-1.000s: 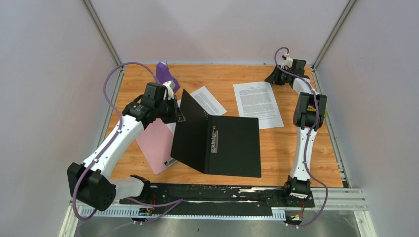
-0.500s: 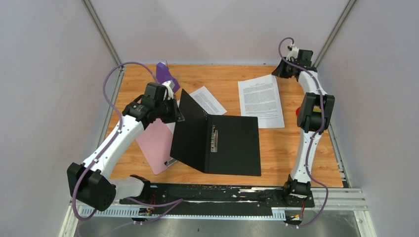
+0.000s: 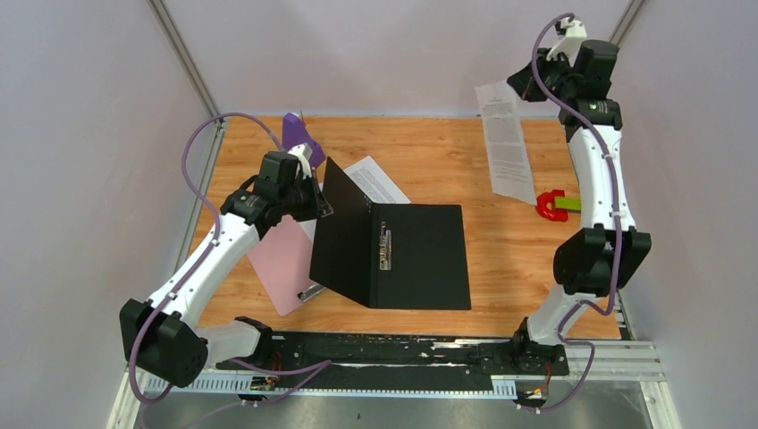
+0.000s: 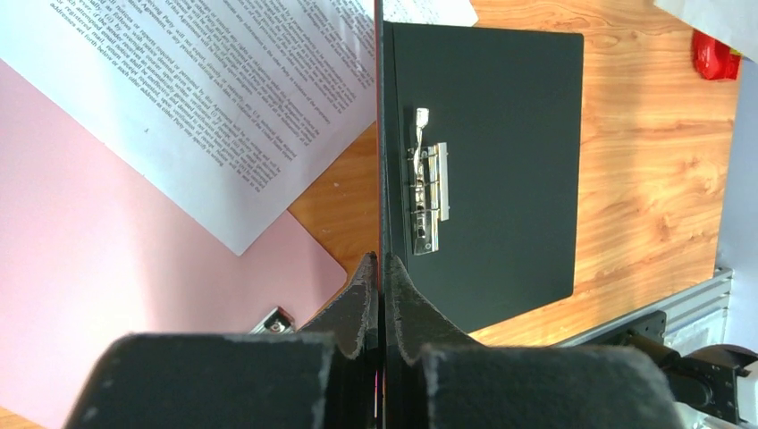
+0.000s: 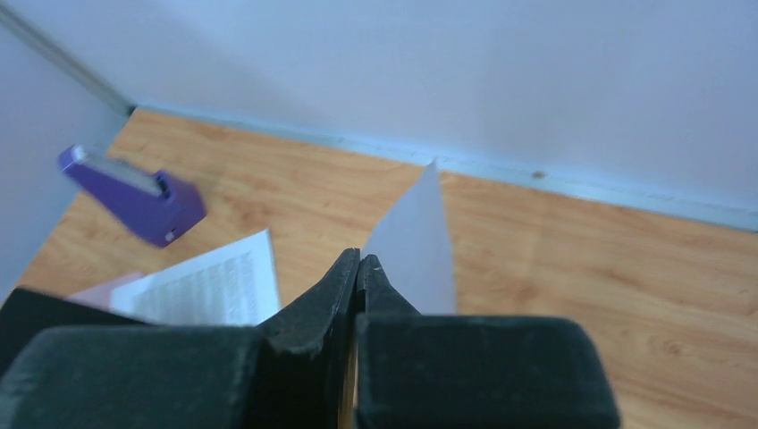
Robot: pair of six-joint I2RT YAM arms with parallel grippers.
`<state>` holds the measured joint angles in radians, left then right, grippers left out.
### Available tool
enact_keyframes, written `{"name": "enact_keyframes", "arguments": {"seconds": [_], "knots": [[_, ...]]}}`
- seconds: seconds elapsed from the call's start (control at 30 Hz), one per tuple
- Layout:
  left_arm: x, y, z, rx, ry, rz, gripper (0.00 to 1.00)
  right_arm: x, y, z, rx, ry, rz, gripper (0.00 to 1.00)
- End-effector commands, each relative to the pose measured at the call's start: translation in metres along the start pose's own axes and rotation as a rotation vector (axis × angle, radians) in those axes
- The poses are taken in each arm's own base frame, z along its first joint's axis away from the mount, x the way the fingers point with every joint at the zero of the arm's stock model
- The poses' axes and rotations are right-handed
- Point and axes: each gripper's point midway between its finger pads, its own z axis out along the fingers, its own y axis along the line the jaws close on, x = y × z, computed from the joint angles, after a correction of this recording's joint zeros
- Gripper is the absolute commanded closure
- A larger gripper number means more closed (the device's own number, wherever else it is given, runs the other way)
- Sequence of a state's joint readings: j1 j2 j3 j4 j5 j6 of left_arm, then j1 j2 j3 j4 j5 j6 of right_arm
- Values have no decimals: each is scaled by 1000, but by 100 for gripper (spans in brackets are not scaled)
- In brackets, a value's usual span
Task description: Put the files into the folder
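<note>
The folder (image 3: 420, 255) lies open on the table, black inside, with its metal clip (image 3: 386, 243) by the spine. My left gripper (image 3: 317, 204) is shut on the edge of the cover (image 4: 379, 134), which it holds upright; the jaws (image 4: 380, 264) pinch it edge-on. One of the files (image 3: 505, 143) hangs in the air at the back right, with my right gripper (image 3: 536, 85) shut on its top corner. In the right wrist view that sheet (image 5: 416, 241) sticks out from the closed gripper (image 5: 359, 259). The other sheet (image 3: 375, 181) lies flat behind the raised cover.
A pink clipboard (image 3: 282, 259) lies left of the folder, partly under the second sheet (image 4: 206, 89). A purple stapler (image 3: 302, 136) stands at the back left. A small red and green object (image 3: 551, 206) sits on the table at the right, below the hanging sheet.
My right arm has risen high with the sheet, lifting it off the table and uncovering the red object. The left arm and the folder cover have stayed put.
</note>
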<state>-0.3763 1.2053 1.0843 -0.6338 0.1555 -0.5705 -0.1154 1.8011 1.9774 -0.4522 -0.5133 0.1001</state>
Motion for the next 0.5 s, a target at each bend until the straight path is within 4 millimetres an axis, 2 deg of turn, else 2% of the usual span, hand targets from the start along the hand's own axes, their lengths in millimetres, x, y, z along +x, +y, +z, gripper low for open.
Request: {"name": "enact_keyframes", "arguments": {"seconds": [0.0,0.03,0.07,0.13,0.23,0.33,0.47], "knots": [[-21,-15,-9,78,-108,30,100,32,66,-24,-93,108,93,100],[-19,-14,-9,79,-107,31,100,32,80,-33,-112,112,110,100],[-18,-14,-9,82,-110,29,100,36,106,-40,-164,126,121,100],[-15,-13,-8,90,-114,27,100,40,140,-57,-223,147,158,100],[-10,-13,-8,106,-112,27,100,46,177,-85,-290,180,213,100],[-2,-13,-9,120,-99,29,100,48,194,-119,-313,200,306,100],[3,-11,-12,132,-105,27,100,59,204,-150,-299,208,423,100]]}}
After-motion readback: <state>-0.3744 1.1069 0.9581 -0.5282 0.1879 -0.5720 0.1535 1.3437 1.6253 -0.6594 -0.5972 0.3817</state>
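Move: The right hand already holds a sheet hanging high in the air. The folder's flat right cover lies about 28 cm back from it, 20 cm to its left and 35 cm below. At much the same depth, the red holder is some 12 cm back and 19 cm right, and the other sheet about 11 cm back and 41 cm left. From the left hand, which keeps the raised cover, the flat cover is about 5 cm back, 20 cm right and 19 cm below. Back and to the left, fast and nearly level, the right hand swings the pinched sheet towards the open folder, some 18 cm back and 14 cm left, the leftward part dying out at the end. Its wrist turns about 15 degrees counter-clockwise, tips down and rolls left side up. The left hand keeps its pinch on the upright cover, easing about 1 cm back. ##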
